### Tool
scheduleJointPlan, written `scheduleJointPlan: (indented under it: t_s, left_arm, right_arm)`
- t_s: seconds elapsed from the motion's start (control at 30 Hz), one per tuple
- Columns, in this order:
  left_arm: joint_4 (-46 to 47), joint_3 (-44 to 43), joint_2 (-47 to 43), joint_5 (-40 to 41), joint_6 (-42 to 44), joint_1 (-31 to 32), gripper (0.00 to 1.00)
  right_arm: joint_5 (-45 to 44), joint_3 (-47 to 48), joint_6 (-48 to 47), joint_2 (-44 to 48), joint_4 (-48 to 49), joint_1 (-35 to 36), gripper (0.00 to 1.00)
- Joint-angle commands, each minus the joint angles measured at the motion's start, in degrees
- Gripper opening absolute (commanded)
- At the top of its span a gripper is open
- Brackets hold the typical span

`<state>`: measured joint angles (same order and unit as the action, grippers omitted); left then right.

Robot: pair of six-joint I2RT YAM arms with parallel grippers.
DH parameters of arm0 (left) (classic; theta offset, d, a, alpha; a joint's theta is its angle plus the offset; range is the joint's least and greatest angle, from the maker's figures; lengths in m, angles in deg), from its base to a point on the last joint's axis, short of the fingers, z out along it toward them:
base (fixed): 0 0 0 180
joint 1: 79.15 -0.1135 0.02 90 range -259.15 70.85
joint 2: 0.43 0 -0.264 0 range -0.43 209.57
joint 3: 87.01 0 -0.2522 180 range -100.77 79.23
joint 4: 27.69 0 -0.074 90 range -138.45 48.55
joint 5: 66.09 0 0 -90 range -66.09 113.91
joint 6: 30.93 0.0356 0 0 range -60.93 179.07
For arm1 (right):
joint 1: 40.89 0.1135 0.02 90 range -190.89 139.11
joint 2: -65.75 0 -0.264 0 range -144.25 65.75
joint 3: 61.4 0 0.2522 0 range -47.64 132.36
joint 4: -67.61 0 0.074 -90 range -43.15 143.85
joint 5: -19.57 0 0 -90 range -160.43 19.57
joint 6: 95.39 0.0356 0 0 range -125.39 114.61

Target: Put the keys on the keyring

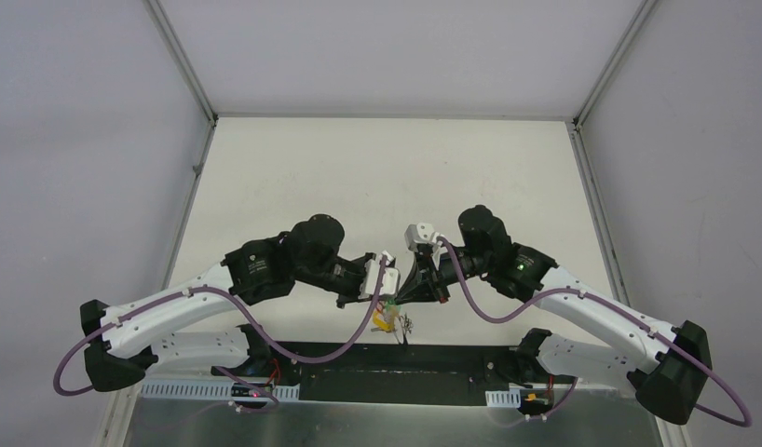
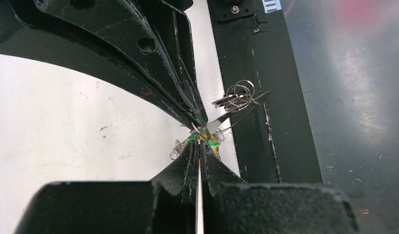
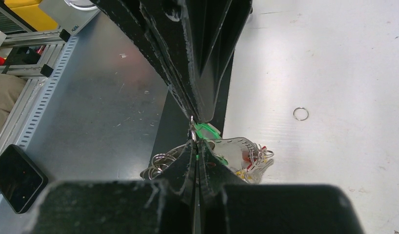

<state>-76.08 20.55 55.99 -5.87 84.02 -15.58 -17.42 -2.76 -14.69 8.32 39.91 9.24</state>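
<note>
Both grippers meet tip to tip well above the table's near edge, above a bundle of keys (image 1: 387, 321). My left gripper (image 2: 200, 140) is shut, with the green cap of a key (image 2: 191, 138) showing on both sides of its tips. My right gripper (image 3: 193, 141) is shut too, and a thin wire of the keyring (image 3: 191, 126) rises from its tips. A green-capped key (image 3: 208, 130) hangs just right of that wire. Red- and yellow-capped keys (image 3: 246, 161) lie bunched beneath. How the key and ring interlock is hidden by the fingers.
A cluster of small split rings (image 2: 239, 96) lies over the black strip (image 2: 266, 146) at the table's near edge. One loose small ring (image 3: 300, 113) sits on the white table. A dark phone (image 3: 14, 178) rests on the metal shelf below.
</note>
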Motion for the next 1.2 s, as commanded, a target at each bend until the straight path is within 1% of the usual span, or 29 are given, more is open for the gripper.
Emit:
scheduleJointPlan:
  t_s: [0.0,0.17,0.27,0.4,0.57,0.6,0.63,0.8,0.83,0.9,1.0,1.17]
  left_arm:
    - [0.82,0.0,-1.81,0.35,0.05,1.5,0.0]
    - [-0.04,0.65,-1.83,1.84,-0.55,2.36,0.0]
    - [-0.87,0.91,-1.88,4.51,-0.77,3.0,0.0]
    - [-1.4,1.18,-2.01,8.2,-1.68,3.47,0.0]
    - [-1.36,1.02,-2.02,10.39,-2.27,4.53,0.0]
    - [-1.31,0.9,-1.96,10.95,-2.35,4.74,0.02]
    - [-1.29,0.84,-1.97,11.64,-2.57,4.88,0.06]
    - [-0.44,0.37,-2.54,16.43,-4.95,5.14,0.32]
    - [-0.24,0.38,-2.81,17.47,-5.52,5.09,0.35]
    - [0.58,0.7,-3.65,18.54,-6.49,5.1,0.37]
    - [4.79,2.47,-5.71,20.11,-9.28,5.13,0.39]
    - [14.45,7.59,-10.08,21.3,-14.01,5.07,0.34]
  right_arm:
    - [0.0,1.06,0.27,1.53,5.53,0.11,0.0]
    - [-0.88,1.09,0.67,1.57,5.95,0.1,0.0]
    - [-2.39,0.56,1.5,2.02,6.93,0.06,0.0]
    - [-4.31,-1.25,3.89,3.2,10.09,0.08,0.0]
    - [-6.72,-3.58,7.43,4.66,14.46,0.14,0.0]
    - [-7.18,-4.04,8.01,4.99,15.65,0.11,0.0]
    - [-7.55,-4.31,8.36,5.21,16.36,0.1,0.0]
    - [-8.53,-5.11,8.86,6.39,18.05,0.13,0.0]
    - [-8.54,-5.19,8.86,6.57,18.06,0.09,0.0]
    - [-8.41,-5.16,8.86,6.63,18.02,0.11,0.0]
    - [-7.9,-5.1,8.95,6.63,18.06,0.1,0.0]
    - [-7.33,-5.14,9.12,6.66,18.28,0.06,0.0]
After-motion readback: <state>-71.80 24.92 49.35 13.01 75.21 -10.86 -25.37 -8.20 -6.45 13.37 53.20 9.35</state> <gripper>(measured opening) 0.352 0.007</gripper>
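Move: Both grippers are shut on the small split rings at the top of the hanging keyring, fingertips almost meeting: the rings lie about 1 cm to the right of the left hand and right at the right hand's tips. From the left hand, the green tag hangs some 3 cm below and 1 cm right. The yellow tag is about 6 cm below and 2 cm back, in line sideways; the key bunch is roughly 4 cm back, 3 cm right and 4 cm below. Ease the left gripper down about 1.5 cm while still pinching its ring, then open its fingers to roughly a third to let the ring go. Carry the opened fingers forward some 2 cm, a little left and back up, turning counter-clockwise. Keep the right gripper shut on its ring, taking it forward 2 cm and up 1.5 cm with a slight clockwise turn. ##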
